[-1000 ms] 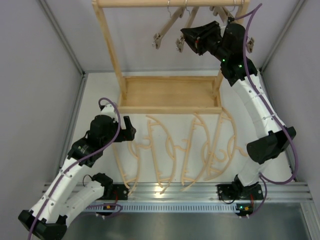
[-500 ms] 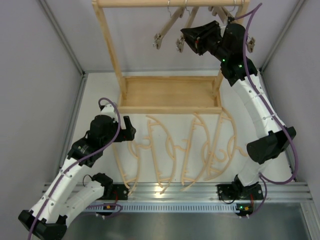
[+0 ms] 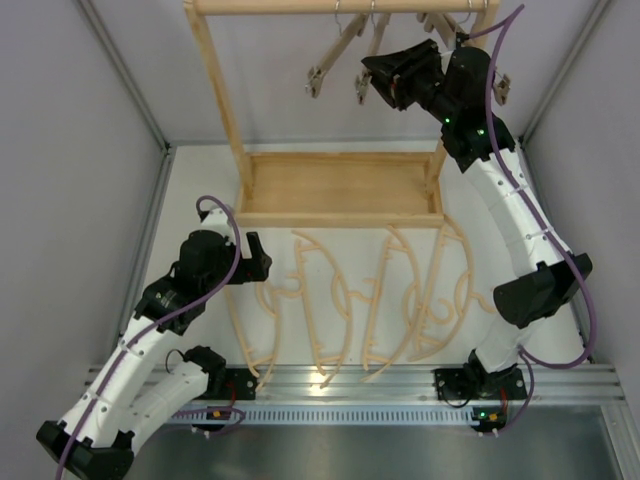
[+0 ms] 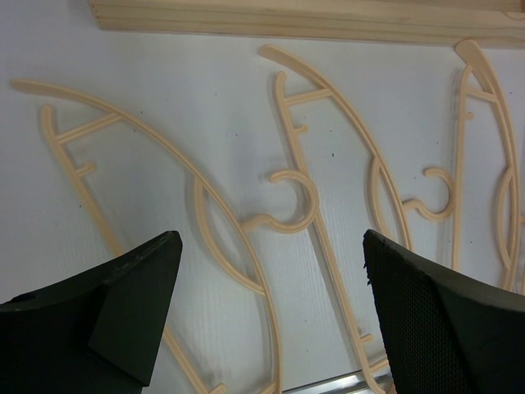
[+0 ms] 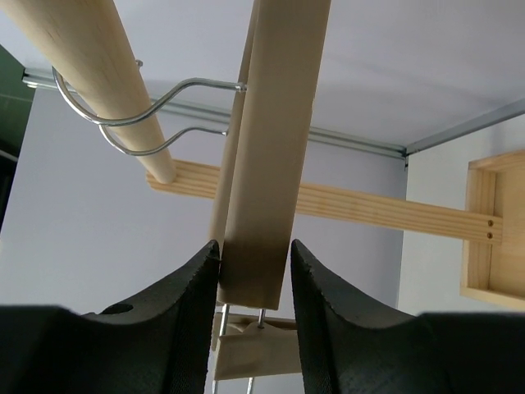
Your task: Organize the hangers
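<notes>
Several pale curved hangers (image 3: 335, 300) lie side by side on the white table. My left gripper (image 3: 262, 262) hovers open above the leftmost ones (image 4: 156, 152), holding nothing. Straight clamp-bar hangers (image 3: 335, 50) hang by metal hooks (image 5: 123, 123) from the rack's top rail (image 3: 300, 6). My right gripper (image 3: 375, 75) is up near the rail's middle. One hanging clamp bar (image 5: 275, 123) stands between its fingers. The left finger touches the bar, and a thin gap shows at the right finger (image 5: 316, 279). Another clamp bar hangs close behind it.
The pale wooden rack has a tray base (image 3: 340, 190) on the table just beyond the curved hangers. Grey walls close in both sides. An aluminium rail (image 3: 350, 380) runs along the near edge by the arm bases.
The right gripper's jaws have parted slightly from the clamp bar they were pressing. Both arms and the hangers stay where they were.
</notes>
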`<state>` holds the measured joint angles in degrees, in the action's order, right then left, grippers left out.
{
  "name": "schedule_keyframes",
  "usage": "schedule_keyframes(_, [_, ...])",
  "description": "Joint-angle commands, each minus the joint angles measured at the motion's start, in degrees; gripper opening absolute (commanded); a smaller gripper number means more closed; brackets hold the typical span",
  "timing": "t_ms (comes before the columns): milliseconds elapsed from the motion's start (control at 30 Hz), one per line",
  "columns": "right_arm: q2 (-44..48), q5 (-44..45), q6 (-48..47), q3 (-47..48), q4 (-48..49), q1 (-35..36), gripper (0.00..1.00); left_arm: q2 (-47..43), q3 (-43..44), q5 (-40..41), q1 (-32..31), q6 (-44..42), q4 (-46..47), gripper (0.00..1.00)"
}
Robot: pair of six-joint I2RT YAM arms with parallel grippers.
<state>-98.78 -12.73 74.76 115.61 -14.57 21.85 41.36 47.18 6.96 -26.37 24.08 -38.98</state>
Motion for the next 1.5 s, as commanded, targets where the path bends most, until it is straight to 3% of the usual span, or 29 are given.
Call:
schedule_keyframes(0, [2.36, 0.43, -1.46, 0.84, 1.03, -0.49, 0.38, -0.67, -0.24, 0.69, -0.35, 0.18, 2.51, 0.96])
schedule_keyframes(200, [5.88, 3.59, -5.84, -0.38, -2.83, 1.53, 0.45, -1.28, 0.19, 0.25, -0.35, -0.08, 2.51, 0.95])
schedule_keyframes(367, [13.24, 4.99, -8.66, -6.61, -3.36, 2.94, 0.49, -1.03, 7.55, -1.25, -0.35, 2.54, 5.22, 0.95])
schedule_keyframes(500, [19.67, 6.93, -11.82, -12.94, -3.71, 3.38, 0.51, 5.28, 15.38, -0.72, -0.26, 4.05, 10.32, 0.95])
schedule_keyframes(633, [21.7, 9.91, -18.58, -8.05, -10.98, 4.6, 0.51, 12.85, 22.86, -2.56, -0.26, 5.8, 11.65, 0.94])
schedule_keyframes(700, [19.43, 11.32, -22.18, -2.96, -13.63, 6.53, 0.51, 14.0, 23.66, -3.44, -0.26, 6.07, 12.44, 0.94])
schedule_keyframes(800, [12.93, 15.09, -32.8, 13.69, -16.89, 11.01, 0.54, 14.19, 23.49, -2.75, -0.26, 4.84, 12.53, 0.94])
schedule_keyframes(900, [5.37, 18.08, -39.84, 23.74, -16.9, 14.1, 0.57, 12.17, 22.08, -2.39, -0.35, 3.7, 12.18, 0.95])
schedule_keyframes(1300, [-7.03, 18.53, -58.84, 22.64, 5.5, 22.62, 0.61, 0.66, 16.28, -2.48, -0.35, 1.5, 8.57, 0.95])
schedule_keyframes(1467, [-13.44, 25.73, -63.33, 23.17, 12.8, 25.26, 0.62, -3.12, 15.14, -2.39, -0.26, 1.5, 6.12, 0.95])
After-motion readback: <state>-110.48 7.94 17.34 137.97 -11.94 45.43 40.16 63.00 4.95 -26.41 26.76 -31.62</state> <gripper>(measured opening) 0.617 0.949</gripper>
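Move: From the right hand, whose loosened fingers still straddle the near end of the just-hung hanger, the left hanger's middle lies about 10 cm ahead and 5 cm left, near its height. The just-hung hanger's middle is 10 cm straight ahead, and the right pair 10 cm ahead and roughly 14 cm right, both near that height too. From the left hand, the left hanger is some 32 cm ahead, 17 cm right and 31 cm above. Backing straight off by about 13 cm, the right hand comes free of the just-hung hanger's near end, rises some 14 cm, then swings left and forward while sinking, ending left of the left hanger. It rolls some 55 degrees about its pointing line as the fingers open wider. The empty left hand lifts about 15 cm, tipping up, reaching out and drawing back again. ##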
